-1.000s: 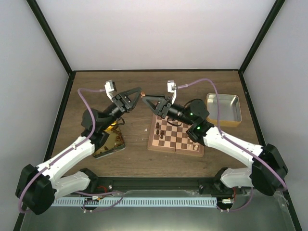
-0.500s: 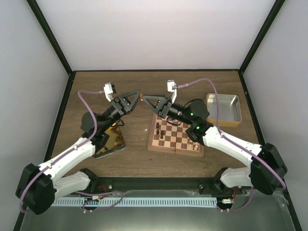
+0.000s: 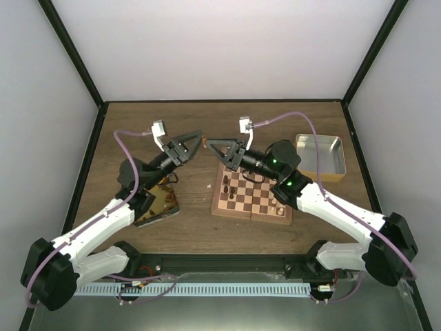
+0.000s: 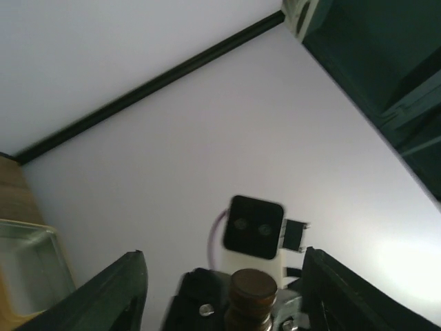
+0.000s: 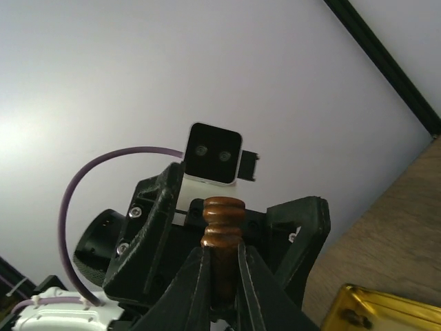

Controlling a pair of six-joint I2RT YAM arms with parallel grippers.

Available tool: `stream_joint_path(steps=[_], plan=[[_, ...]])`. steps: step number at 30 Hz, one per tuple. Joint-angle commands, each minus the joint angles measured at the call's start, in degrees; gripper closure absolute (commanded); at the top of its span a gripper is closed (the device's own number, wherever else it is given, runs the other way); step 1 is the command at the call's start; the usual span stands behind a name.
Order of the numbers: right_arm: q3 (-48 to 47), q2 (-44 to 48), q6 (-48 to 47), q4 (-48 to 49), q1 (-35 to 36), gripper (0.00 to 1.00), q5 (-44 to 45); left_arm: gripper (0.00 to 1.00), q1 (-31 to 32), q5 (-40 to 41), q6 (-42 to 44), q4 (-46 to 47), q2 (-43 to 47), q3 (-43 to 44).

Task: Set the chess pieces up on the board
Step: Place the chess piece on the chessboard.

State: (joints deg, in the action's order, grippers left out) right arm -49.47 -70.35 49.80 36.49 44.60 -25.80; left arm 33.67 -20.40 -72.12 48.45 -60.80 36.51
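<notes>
My two grippers meet tip to tip in the air above the table's back, left of the board (image 3: 251, 196). A dark brown chess piece (image 5: 222, 227) with a ringed top stands between the fingers of my right gripper (image 5: 222, 276), which is shut on its stem. My left gripper (image 4: 227, 303) is open around that same chess piece (image 4: 251, 296); its fingers (image 4: 127, 289) stand well clear on both sides. From above, the chess piece (image 3: 204, 143) shows as a small brown spot between my left gripper (image 3: 200, 141) and my right gripper (image 3: 209, 143). A few dark chessmen (image 3: 226, 183) stand on the board.
A gold tin (image 3: 158, 201) lies under my left arm, its corner also in the right wrist view (image 5: 386, 310). A silver tin (image 3: 320, 155) sits right of the board. A small pale bit (image 3: 209, 185) lies on the table left of the board.
My left gripper's jaws have spread apart and let go of the dark piece. My right gripper closed on it and now holds it alone.
</notes>
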Motion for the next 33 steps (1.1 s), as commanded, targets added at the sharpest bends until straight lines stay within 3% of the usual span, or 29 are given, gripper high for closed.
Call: stream_joint_path(steps=[1,4,10,14,24,27,33], plan=[[-5.27,3.18,-6.4,-14.95,-0.11,0.98,2.26,0.29,-0.18,3.14,7.37,-10.74,3.84,-0.26],[-8.1,3.86,-11.67,-28.59,-0.29,0.96,3.76,0.21,-0.32,6.39,14.01,-21.75,6.88,0.76],[-18.14,-1.17,-20.06,-61.14,-0.66,0.94,3.73,0.18,-0.36,22.95,32.1,-48.23,14.25,5.83],[-20.34,-5.09,-22.32,-72.91,-0.59,0.95,2.52,0.15,-0.36,34.95,41.78,-58.52,16.05,10.23],[-27.45,-19.77,-27.71,-88.16,0.52,0.96,5.41,0.12,-0.36,46.44,52.16,-64.53,18.96,13.95],[-30.02,-23.7,-29.22,-92.14,0.84,0.97,10.67,0.11,-0.36,47.05,52.66,-64.53,19.7,13.4],[-32.45,-30.01,-31.33,-94.76,0.95,0.96,12.24,0.1,-0.36,46.2,52.48,-64.17,21.17,11.94]])
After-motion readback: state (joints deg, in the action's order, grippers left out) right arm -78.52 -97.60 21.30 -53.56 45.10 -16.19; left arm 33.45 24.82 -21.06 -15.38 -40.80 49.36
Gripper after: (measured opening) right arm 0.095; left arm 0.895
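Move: The right gripper already holds the chess piece in mid-air. Its goal, the empty near-left squares of the chessboard, lies about 36 cm below, some 4 cm to its right and about 1 cm nearer the base. The standing dark pieces are roughly 3 cm ahead and 6 cm right of this hand, 35 cm down. For the left gripper, the gold tray is some 16 cm left, 4 cm back and 38 cm below; the held piece is 2 cm to its right. Bring the right gripper almost straight down, about 27 cm, towards the board's near-left corner, tipping it some 80 degrees so the left-pointing fingers end steeply downward, still pinching the piece. Meanwhile draw the left gripper about 15 cm left, away from the piece and towards the gold tray, opening its already parted fingers wider and swinging them counter-clockwise with a roll to point forward. ##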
